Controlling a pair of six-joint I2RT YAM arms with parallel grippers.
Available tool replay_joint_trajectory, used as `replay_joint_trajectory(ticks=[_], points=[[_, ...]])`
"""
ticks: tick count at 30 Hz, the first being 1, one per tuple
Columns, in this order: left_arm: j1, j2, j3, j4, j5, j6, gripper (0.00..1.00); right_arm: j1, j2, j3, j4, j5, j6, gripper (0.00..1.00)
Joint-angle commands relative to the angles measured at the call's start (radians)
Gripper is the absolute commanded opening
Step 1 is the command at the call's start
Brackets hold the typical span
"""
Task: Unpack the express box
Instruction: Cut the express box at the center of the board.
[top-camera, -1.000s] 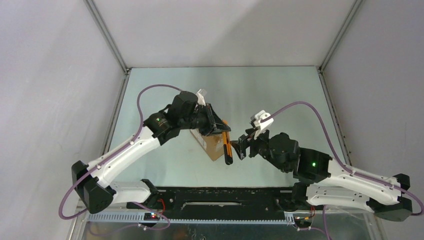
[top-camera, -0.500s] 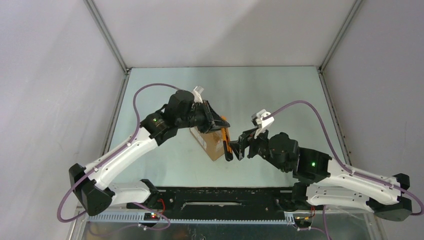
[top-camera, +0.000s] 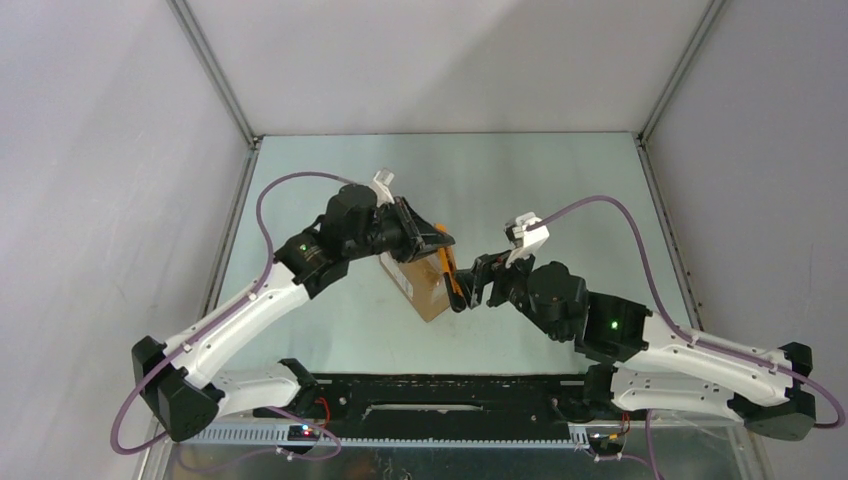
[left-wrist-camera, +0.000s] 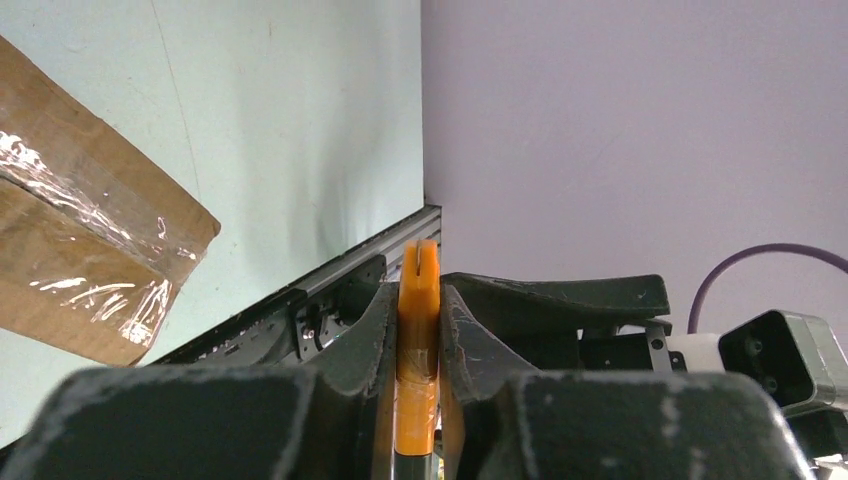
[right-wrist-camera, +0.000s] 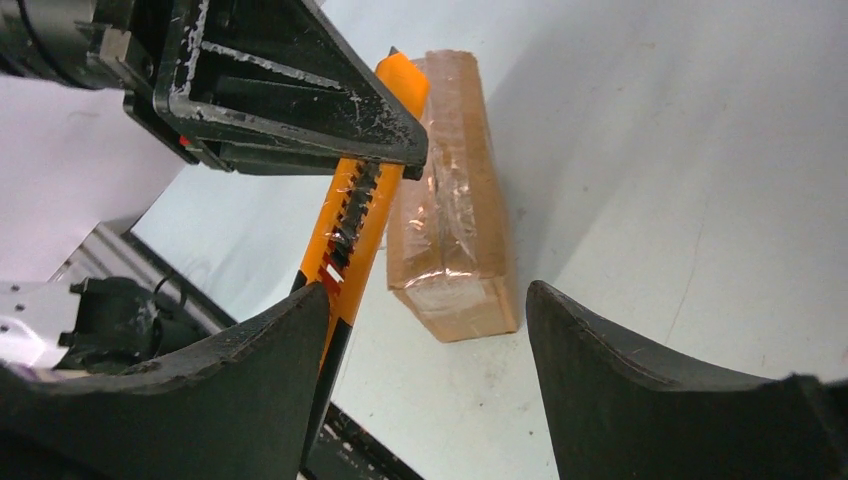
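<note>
The express box (top-camera: 424, 288), brown cardboard with clear tape, lies on the table between the two arms; it also shows in the left wrist view (left-wrist-camera: 85, 255) and the right wrist view (right-wrist-camera: 455, 205). My left gripper (top-camera: 436, 241) (left-wrist-camera: 418, 295) is shut on an orange-and-black utility knife (top-camera: 452, 276) (left-wrist-camera: 418, 290) (right-wrist-camera: 362, 215), held above the box's right edge with its black end pointing down toward the near side. My right gripper (top-camera: 471, 292) (right-wrist-camera: 428, 312) is open just right of the knife's lower end. The knife runs along its left finger (right-wrist-camera: 250, 360), with nothing clamped.
A black mounting rail (top-camera: 450, 395) runs along the near table edge under both arm bases. Grey enclosure walls with metal frame posts (top-camera: 660, 190) border the table on three sides. Purple cables (top-camera: 610, 215) loop over each arm.
The left arm has moved up and to the left a little, carrying the knife. The right gripper has moved left, closer to the knife's lower end, jaws still open.
</note>
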Motion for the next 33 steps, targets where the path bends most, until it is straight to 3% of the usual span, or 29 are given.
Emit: replay_joint_trajectory(ticks=[1,10,18,22,31,33], points=[[-0.017,-0.041,-0.042,0.163,0.081,-0.119,0.0,-0.013,0.035,0.025,0.092,0.159,0.02,0.75],[-0.043,-0.035,-0.041,0.203,0.082,-0.154,0.0,-0.041,0.07,-0.001,0.298,0.173,-0.058,0.74],[-0.062,-0.035,-0.03,0.226,0.076,-0.161,0.0,-0.078,0.105,0.0,0.286,0.137,-0.047,0.74],[-0.046,-0.047,-0.002,0.119,0.024,-0.107,0.0,-0.082,0.067,0.0,0.232,0.116,-0.021,0.75],[0.004,-0.064,-0.006,0.106,0.006,-0.01,0.0,-0.228,-0.104,0.006,0.054,-0.275,0.126,0.75],[0.004,-0.058,0.003,0.091,0.0,-0.006,0.0,-0.231,-0.118,0.003,0.032,-0.304,0.147,0.74]])
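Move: The knife, held by the left fingers near its blade end and lying roughly level, has its middle about 4 cm left and 1 cm ahead of the right hand, whose rear finger is at its handle. From the left hand that middle is some 4 cm back, 2 cm right. The express box stands on the table about 11 cm ahead, 11 cm left and 20 cm below the right hand. Forward and up goes the open right hand, about 4 cm out and 3 cm up, its rear finger pushing along the knife from the handle towards the blade end; then it comes free and backs off to the right and up by some 3 cm, its left side rolling up. The left hand keeps its pinch, gives about 1.5 cm forward, eases back, and ends slightly higher. ##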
